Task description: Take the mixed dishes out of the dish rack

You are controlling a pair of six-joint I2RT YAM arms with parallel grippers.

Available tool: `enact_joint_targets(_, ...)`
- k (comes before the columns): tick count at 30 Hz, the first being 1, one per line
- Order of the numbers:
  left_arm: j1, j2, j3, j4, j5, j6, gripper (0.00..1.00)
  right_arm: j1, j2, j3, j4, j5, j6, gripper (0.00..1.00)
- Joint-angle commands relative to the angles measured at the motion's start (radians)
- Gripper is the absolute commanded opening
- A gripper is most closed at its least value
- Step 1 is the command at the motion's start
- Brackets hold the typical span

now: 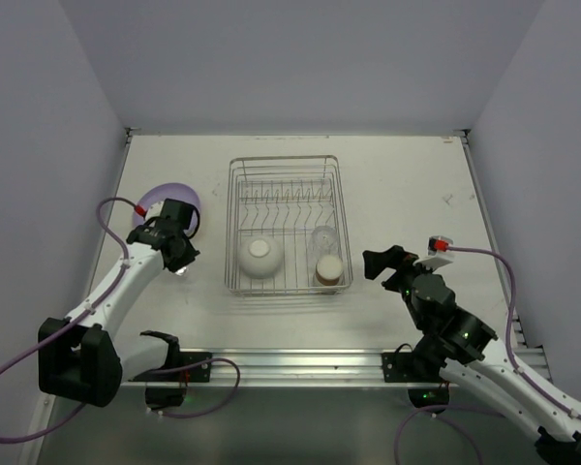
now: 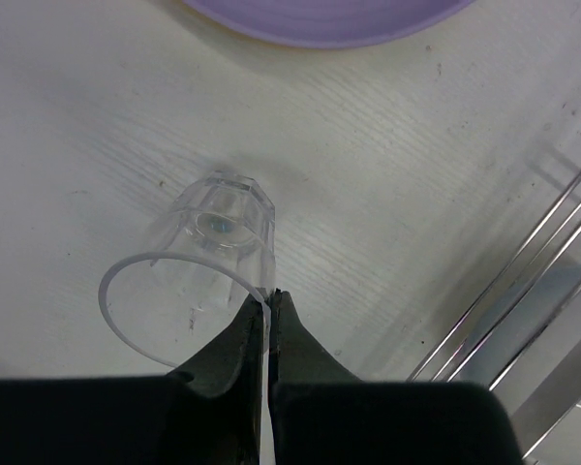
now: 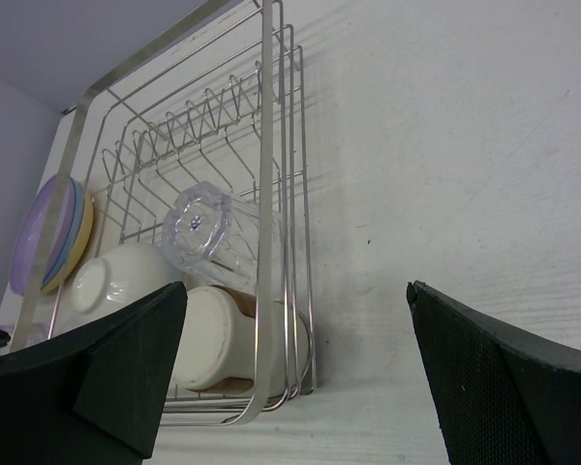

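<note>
The silver wire dish rack (image 1: pixel 289 167) stands mid-table. In it are an upturned white bowl (image 1: pixel 260 258), a clear glass (image 1: pixel 323 239) and a brown cup (image 1: pixel 329 269) with a cream bottom. Left of the rack lies a stack of plates (image 1: pixel 165 197), purple on top. My left gripper (image 2: pixel 268 300) is shut on the rim of another clear glass (image 2: pixel 213 232), mouth up, its base at or just above the table beside the purple plate (image 2: pixel 329 19). My right gripper (image 3: pixel 295 358) is open and holds nothing, just right of the rack's near corner, facing the cup (image 3: pixel 223 339) and glass (image 3: pixel 208 232).
The rack's wire side (image 2: pixel 552 281) runs close on the right of the held glass. Through the rack (image 3: pixel 266 194) show the bowl (image 3: pixel 116 281) and the stacked plates (image 3: pixel 53 237). Walls enclose the table on three sides. A metal rail (image 1: pixel 290 366) lines the near edge.
</note>
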Motion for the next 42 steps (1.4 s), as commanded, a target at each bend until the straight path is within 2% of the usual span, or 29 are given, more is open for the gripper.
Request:
enact_joint_targets(1,0.018,0.001,0.001,0.021,-0.077,-0.08,0.0,0.001,-0.014,0.0,0.004,0.014,0.005,0.99)
enact_joint_targets(5,0.034,0.041,0.015,0.026,-0.086,-0.094,0.04,0.001,-0.011,0.0,0.009,0.011,0.005,0.99)
enact_joint_targets(6,0.037,0.049,0.016,0.027,-0.084,-0.094,0.11,0.001,-0.008,0.0,0.009,0.013,0.005,0.99)
enact_joint_targets(8,0.041,0.061,0.015,0.03,-0.083,-0.094,0.17,0.001,-0.004,0.0,0.014,0.007,0.002,0.99)
enact_joint_targets(9,0.043,0.061,0.009,0.033,-0.083,-0.094,0.49,0.001,-0.002,0.001,0.015,0.002,0.0,0.99)
enact_joint_targets(10,0.043,0.06,0.003,0.038,-0.08,-0.097,0.76,0.001,-0.002,0.001,0.02,0.0,-0.005,0.99)
enact_joint_targets(11,0.043,0.051,-0.005,0.046,-0.077,-0.095,0.82,0.003,-0.002,0.001,0.021,-0.003,-0.005,0.99)
enact_joint_targets(25,0.044,-0.071,-0.028,0.067,-0.069,-0.08,0.83,0.001,0.002,-0.005,0.04,-0.026,-0.021,0.99)
enact_joint_targets(31,0.044,-0.167,-0.028,0.098,-0.061,-0.048,0.85,0.001,0.013,-0.008,0.07,-0.064,-0.057,0.99)
enact_joint_targets(34,0.044,-0.25,-0.034,0.15,-0.008,0.009,0.88,0.001,0.021,-0.012,0.108,-0.118,-0.09,0.99)
enact_joint_targets(38,0.044,-0.339,-0.042,0.188,0.047,0.062,1.0,0.003,0.071,0.001,0.168,-0.214,-0.162,0.99)
enact_joint_targets(41,0.044,-0.407,-0.057,0.23,0.093,0.104,1.0,0.001,0.148,0.087,0.143,-0.247,-0.19,0.99)
enact_joint_targets(42,0.044,-0.422,-0.063,0.24,0.109,0.125,1.0,0.001,0.221,0.115,0.123,-0.254,-0.193,0.99)
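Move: The clear glass is already pinched by its rim in the left hand, its middle about 3 cm left, 1 cm back and 4 cm below, over bare table. The purple plate lies some 12 cm ahead and 6 cm left, 7 cm lower; the white bowl is about 15 cm right and 1 cm ahead. From the open right hand, the white cup is some 11 cm left, 1 cm ahead and 12 cm down, with the clear tumbler about 7 cm beyond that cup. The clear glass is lowered the last 1 cm or so onto the table with a small shift left, and the left fingers spread and let go of its rim. That hand then rises about 10 cm clear, fingers tipping up some 25 degrees to point more forward. Late on, the right hand, still wide open, slides nearly 4 cm left towards the rack and the white cup, turning slightly counter-clockwise. ##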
